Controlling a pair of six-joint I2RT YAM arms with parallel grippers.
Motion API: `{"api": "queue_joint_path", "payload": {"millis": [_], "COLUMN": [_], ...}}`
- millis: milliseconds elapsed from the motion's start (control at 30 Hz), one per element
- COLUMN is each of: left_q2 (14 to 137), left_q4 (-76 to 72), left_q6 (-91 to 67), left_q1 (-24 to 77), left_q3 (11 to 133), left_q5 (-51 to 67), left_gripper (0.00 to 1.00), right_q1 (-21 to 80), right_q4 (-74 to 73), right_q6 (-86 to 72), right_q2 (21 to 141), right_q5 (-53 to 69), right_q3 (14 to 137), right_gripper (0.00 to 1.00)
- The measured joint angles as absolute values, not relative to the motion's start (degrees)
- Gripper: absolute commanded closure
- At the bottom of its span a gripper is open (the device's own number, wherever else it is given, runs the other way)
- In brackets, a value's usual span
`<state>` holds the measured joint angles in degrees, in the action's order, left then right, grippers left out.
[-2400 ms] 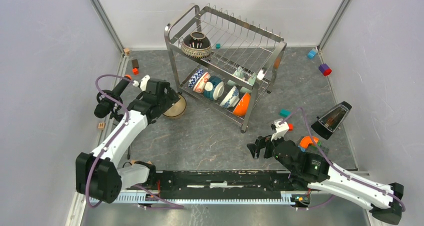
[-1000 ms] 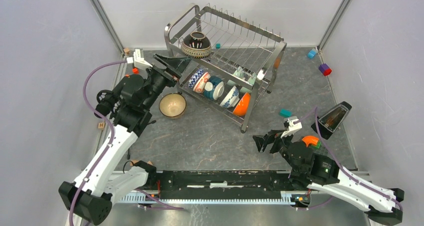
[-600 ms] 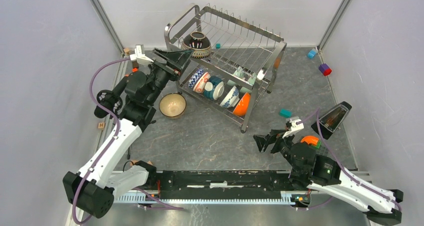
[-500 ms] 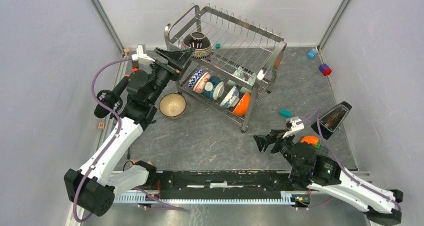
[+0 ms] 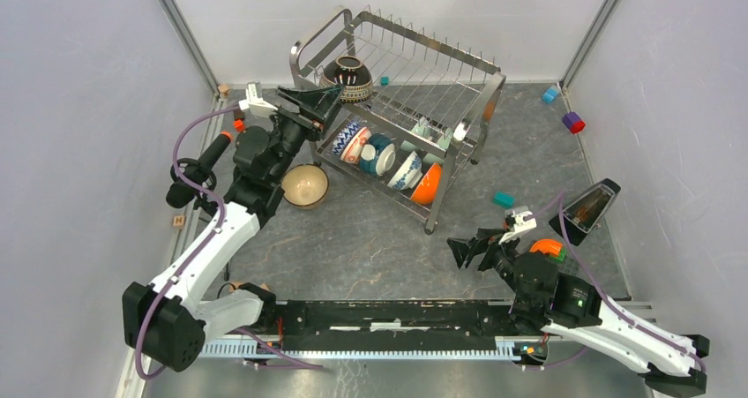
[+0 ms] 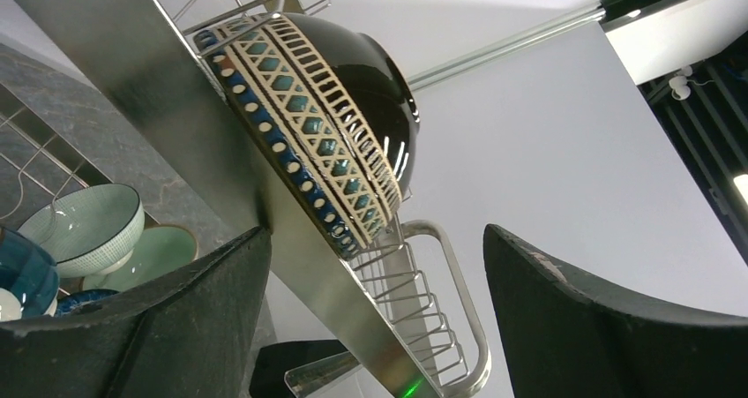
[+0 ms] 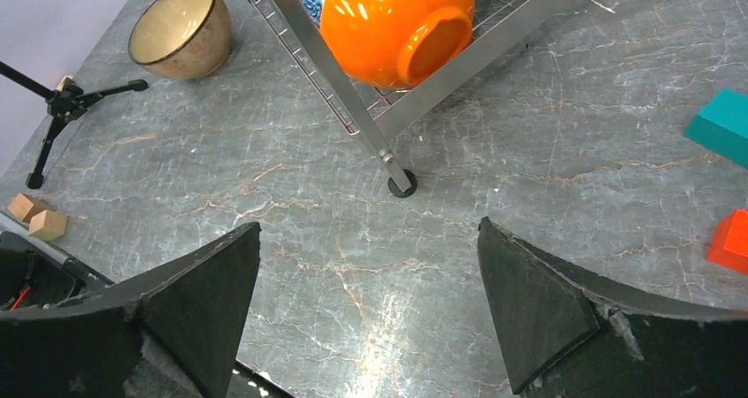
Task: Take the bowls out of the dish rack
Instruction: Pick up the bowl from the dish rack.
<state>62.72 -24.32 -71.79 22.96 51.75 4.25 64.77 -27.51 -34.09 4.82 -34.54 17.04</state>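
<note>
The steel dish rack (image 5: 488, 98) stands at the back of the table. A black bowl with a patterned band (image 5: 346, 78) lies on its upper tier. Several bowls lean in the lower tier, among them a blue-and-white one (image 5: 406, 170) and an orange one (image 5: 427, 184). A brown bowl with a cream inside (image 5: 305, 185) sits upright on the table left of the rack. My left gripper (image 5: 316, 101) is open at the rack's left end, just below the black bowl (image 6: 353, 89); the rack's rail (image 6: 176, 107) crosses between its fingers. My right gripper (image 5: 472, 250) hangs open over bare table, holding nothing.
Small blocks lie about: teal (image 5: 503, 199), blue (image 5: 550, 93), purple and red (image 5: 573, 122), wooden (image 5: 179, 221). A black wedge-shaped device (image 5: 585, 211) stands at the right. The rack's foot (image 7: 401, 186) and orange bowl (image 7: 397, 23) lie ahead of my right gripper. Grey walls enclose three sides.
My left arm has left the brown bowl on the table, risen to the rack's left end and edged right toward the black bowl. The right arm shifted slightly, then held still.
</note>
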Motion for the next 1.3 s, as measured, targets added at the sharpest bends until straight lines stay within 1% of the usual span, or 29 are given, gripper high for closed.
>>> {"api": "queue_joint_path", "payload": {"millis": [333, 500, 633, 900, 1300], "left_q2": [63.4, 63.4, 63.4, 62.9, 62.2], "left_q4": [-31.8, -34.1, -36.0, -37.4, -40.1], "left_q6": [-74.2, -75.4, -75.9, -76.4, -76.9], "left_q1": [23.0, 23.0, 23.0, 23.0, 23.0], "left_q3": [48.7, 47.4, 46.7, 45.3, 43.5], "left_q5": [2.8, 2.0, 1.6, 1.5, 1.3], "left_gripper": [0.09, 0.15, 0.16, 0.19, 0.29], "right_q1": [64.8, 64.8, 64.8, 64.8, 64.8], "right_q4": [-27.5, -27.5, -27.5, -27.5, -27.5], "right_q6": [-34.0, -34.0, -34.0, -34.0, -34.0], "right_q2": [3.9, 2.8, 2.2, 1.8, 1.5], "right_q5": [-34.6, -34.6, -34.6, -34.5, -34.3], "right_q3": [17.0, 17.0, 17.0, 16.9, 16.0], "right_gripper": [0.03, 0.03, 0.03, 0.03, 0.04]}}
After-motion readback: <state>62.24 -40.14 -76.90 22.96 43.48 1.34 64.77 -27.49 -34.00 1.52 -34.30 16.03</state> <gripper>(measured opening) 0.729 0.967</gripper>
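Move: The black patterned bowl sits upside down on the upper rack about 7 cm ahead of the left hand and 4 cm to its right, at nearly the same height. On the shelf below, the red-and-blue bowl is some 4 cm ahead, 3 cm right and 25 cm lower; the cream bowl stands on the table 9 cm left, 2 cm back and roughly 38 cm down. From the right hand the black bowl is about 25 cm ahead, 27 cm left and 25 cm higher. Hovering just short of the black bowl, the left hand makes only a brief nudge forward and then eases about 1 cm to its left and roughly as far back from that nudge, ending marginally farther from the bowl, while the wrist rolls some 10 degrees so that the hand's left side dips and the fingertips tip slightly up. The still-empty fingers draw in from nearly wide open to about three quarters open, pointing at the bowl's banded side above the near rail, with no grip on it yet. ##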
